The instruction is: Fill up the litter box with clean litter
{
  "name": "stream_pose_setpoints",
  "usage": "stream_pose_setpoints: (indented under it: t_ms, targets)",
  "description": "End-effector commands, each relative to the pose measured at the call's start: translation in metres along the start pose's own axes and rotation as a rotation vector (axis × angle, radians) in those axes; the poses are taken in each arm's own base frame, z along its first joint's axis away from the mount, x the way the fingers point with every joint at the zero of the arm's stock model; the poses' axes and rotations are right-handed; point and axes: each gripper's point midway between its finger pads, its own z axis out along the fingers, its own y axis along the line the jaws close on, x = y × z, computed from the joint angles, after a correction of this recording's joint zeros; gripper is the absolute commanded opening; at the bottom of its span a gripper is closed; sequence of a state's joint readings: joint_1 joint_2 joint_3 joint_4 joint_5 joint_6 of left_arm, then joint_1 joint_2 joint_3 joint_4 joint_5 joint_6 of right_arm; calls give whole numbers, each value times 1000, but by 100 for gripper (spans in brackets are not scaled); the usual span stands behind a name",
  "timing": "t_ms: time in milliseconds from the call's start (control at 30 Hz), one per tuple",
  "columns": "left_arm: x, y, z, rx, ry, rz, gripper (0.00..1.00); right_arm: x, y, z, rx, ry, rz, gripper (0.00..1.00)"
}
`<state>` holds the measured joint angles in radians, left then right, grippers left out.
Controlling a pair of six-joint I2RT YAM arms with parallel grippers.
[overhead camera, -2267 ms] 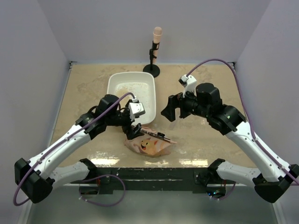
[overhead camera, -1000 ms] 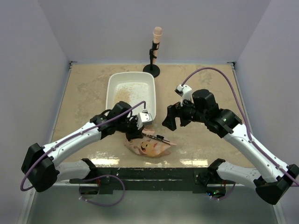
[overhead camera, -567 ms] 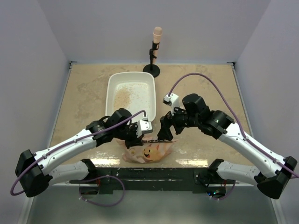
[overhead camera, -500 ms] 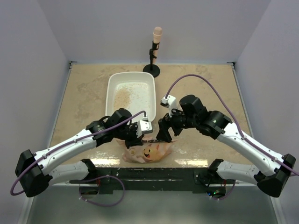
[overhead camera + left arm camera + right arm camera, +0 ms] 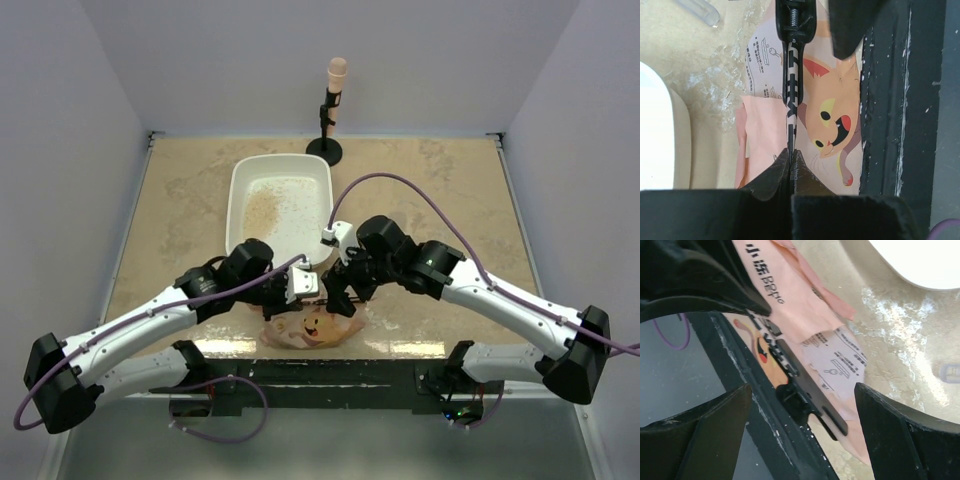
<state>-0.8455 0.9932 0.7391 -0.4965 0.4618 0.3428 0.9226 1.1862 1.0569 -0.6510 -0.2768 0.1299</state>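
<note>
The white litter box point(image 5: 240, 190) lies at mid-table with a thin scatter of clean litter point(image 5: 264, 205) inside; its rim also shows in the wrist views point(image 5: 655, 145) point(image 5: 920, 260). The orange-pink cat-print bag point(image 5: 312, 328) point(image 5: 832, 115) point(image 5: 805, 315) lies by the near edge. My left gripper point(image 5: 303, 290) point(image 5: 790, 152) is shut on the bag's striped top edge. A black clip point(image 5: 794, 20) point(image 5: 807, 400) sits on that same edge. My right gripper point(image 5: 336, 297) point(image 5: 805, 412) is open, with one finger on each side of the clip and apart from it.
A pink-topped stand point(image 5: 333, 100) with a round black base is at the back, behind the tray. The black front bar of the table point(image 5: 330, 372) point(image 5: 890, 100) runs just beside the bag. Grey walls close in both sides.
My right arm has swung left and down from mid-table to the bag's clip. My left gripper has pulled the bag's top edge a little toward the near edge.
</note>
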Motion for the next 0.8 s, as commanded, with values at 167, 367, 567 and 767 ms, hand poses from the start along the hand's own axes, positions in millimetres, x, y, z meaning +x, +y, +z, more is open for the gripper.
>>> stream_pose_setpoints:
  t_ms: [167, 367, 567, 767]
  targets:
    - [-52, 31, -16, -38, -125, 344, 0, -34, -1, -18, 52, -115, -39, 88]
    - [-42, 45, 8, 91, -18, 369, 0, -33, 14, -34, -20, -139, -82, 89]
    - [-72, 64, 2, 104, -55, 446, 0, -29, 7, -30, 18, -114, -48, 89]
    - [-81, 66, -2, 115, -46, 471, 0, -26, 3, -31, 56, -126, 9, 90]
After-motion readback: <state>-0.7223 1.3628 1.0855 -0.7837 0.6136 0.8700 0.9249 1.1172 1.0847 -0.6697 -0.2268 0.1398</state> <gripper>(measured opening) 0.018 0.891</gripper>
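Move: Some 9 cm to the right of the left hand, about level with it, sits the black latch of the clip; the left fingers already hold the clip's other end. From the open right hand the latch lies about 3 cm below and 1 cm to the left. From the left hand, the litter bag's middle is roughly 3 cm back, 4 cm right and 7 cm down, and the litter box's middle 23 cm ahead, 4 cm left. Keeping its shut fingers on the end of the clip, the left hand carries it about 5 cm forward towards the litter box, after a slight shift left, and turns some 20 degrees clockwise. The right hand stays wide open by the latch and rises nearly 3 cm after a small nudge forward; it doesn't close. ##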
